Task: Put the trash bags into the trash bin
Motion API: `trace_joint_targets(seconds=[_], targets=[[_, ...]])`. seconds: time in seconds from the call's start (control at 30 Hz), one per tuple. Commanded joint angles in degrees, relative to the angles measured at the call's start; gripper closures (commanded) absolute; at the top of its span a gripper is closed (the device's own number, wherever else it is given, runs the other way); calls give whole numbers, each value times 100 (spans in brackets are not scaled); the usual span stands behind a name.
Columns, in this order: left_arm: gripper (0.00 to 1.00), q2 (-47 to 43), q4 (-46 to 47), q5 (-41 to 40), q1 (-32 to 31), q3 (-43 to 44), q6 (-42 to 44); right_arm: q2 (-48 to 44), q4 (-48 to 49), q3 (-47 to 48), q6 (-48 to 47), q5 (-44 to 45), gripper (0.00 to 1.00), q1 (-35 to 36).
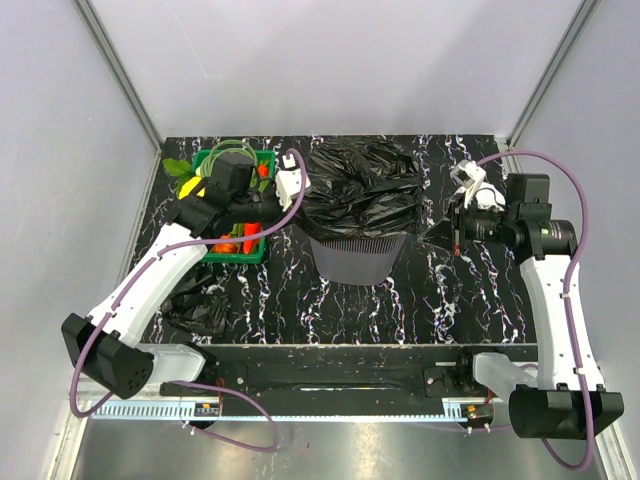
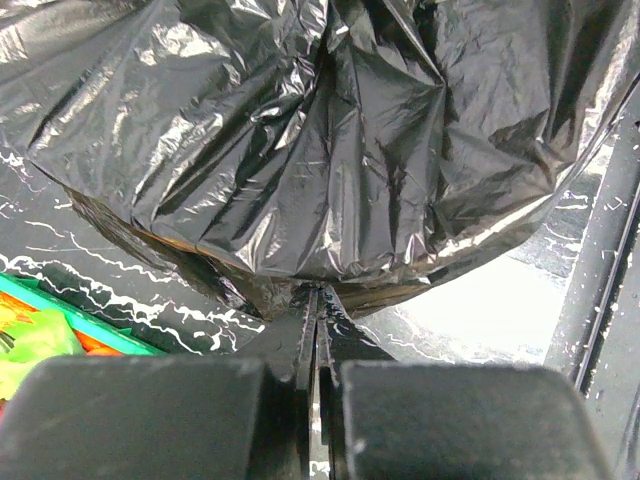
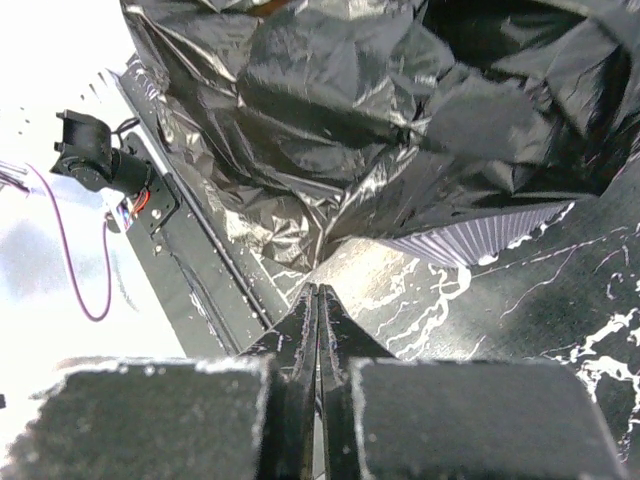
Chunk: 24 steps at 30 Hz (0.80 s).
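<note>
The grey mesh trash bin (image 1: 360,258) stands mid-table with a large black trash bag (image 1: 360,188) heaped over its rim. My left gripper (image 1: 303,196) is at the bag's left edge. In the left wrist view its jaws (image 2: 317,292) are shut where the bag's (image 2: 300,150) folds run down to a point. My right gripper (image 1: 430,238) is at the bin's right side, shut (image 3: 318,288) just short of a drawn-out corner of the bag (image 3: 350,110). The bin's ribbed wall (image 3: 480,235) shows under the film. A second crumpled trash bag (image 1: 195,305) lies on the table at the near left.
A green crate (image 1: 240,250) holding vegetables sits left of the bin, under my left arm; its rim (image 2: 60,305) shows in the left wrist view. The table is black marble-patterned, with a black rail (image 1: 330,365) along the near edge and white walls around.
</note>
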Motion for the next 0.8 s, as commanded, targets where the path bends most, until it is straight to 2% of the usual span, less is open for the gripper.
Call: trace_joint_targets(seconds=[0.0,0.1,0.23,0.27,0.33,0.43,0.6,0.77], targets=[[100,-156,146,75,-27,-27,60,-136,-79,-189,-293,-103,99,51],[100,-164,128,75,-27,-1,60,-153,-148,-146,-372,-270,97,42],[100,-182,128,66,-27,8,60,-171,-421,65,-583,-306,71,42],[100,-173,128,66,-27,17,60,-171,-465,144,-635,-262,60,51],[100,-164,128,66,-18,8,60,-171,-605,249,-750,-218,54,60],[100,-138,128,49,-18,8,68,-188,-650,346,-847,-60,30,68],[100,-129,128,40,-27,52,60,-154,-493,399,-891,98,18,121],[100,-85,120,48,-27,78,42,13,-264,399,-873,186,18,121]])
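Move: Just beyond the right hand's closed tips, about 2 cm to its left, 2 cm ahead and near its height, hangs the near right corner of the black trash bag. The trash bin under it is centred some 12 cm left and 8 cm ahead of this hand, its middle roughly 12 cm lower; a white bundle stands about 15 cm right and 5 cm ahead, some 22 cm lower. From the left hand the bag corner lies about 22 cm right and 3 cm back. Opening wide from shut is the right hand's main action, done beside the bag's loose corner while it eases back only about 1.5 cm, dipping and then rising again by about as much, with a wrist turn of some 5 degrees. The left hand stays put, fingers shut, still pinching the bag's left edge at the bin. ##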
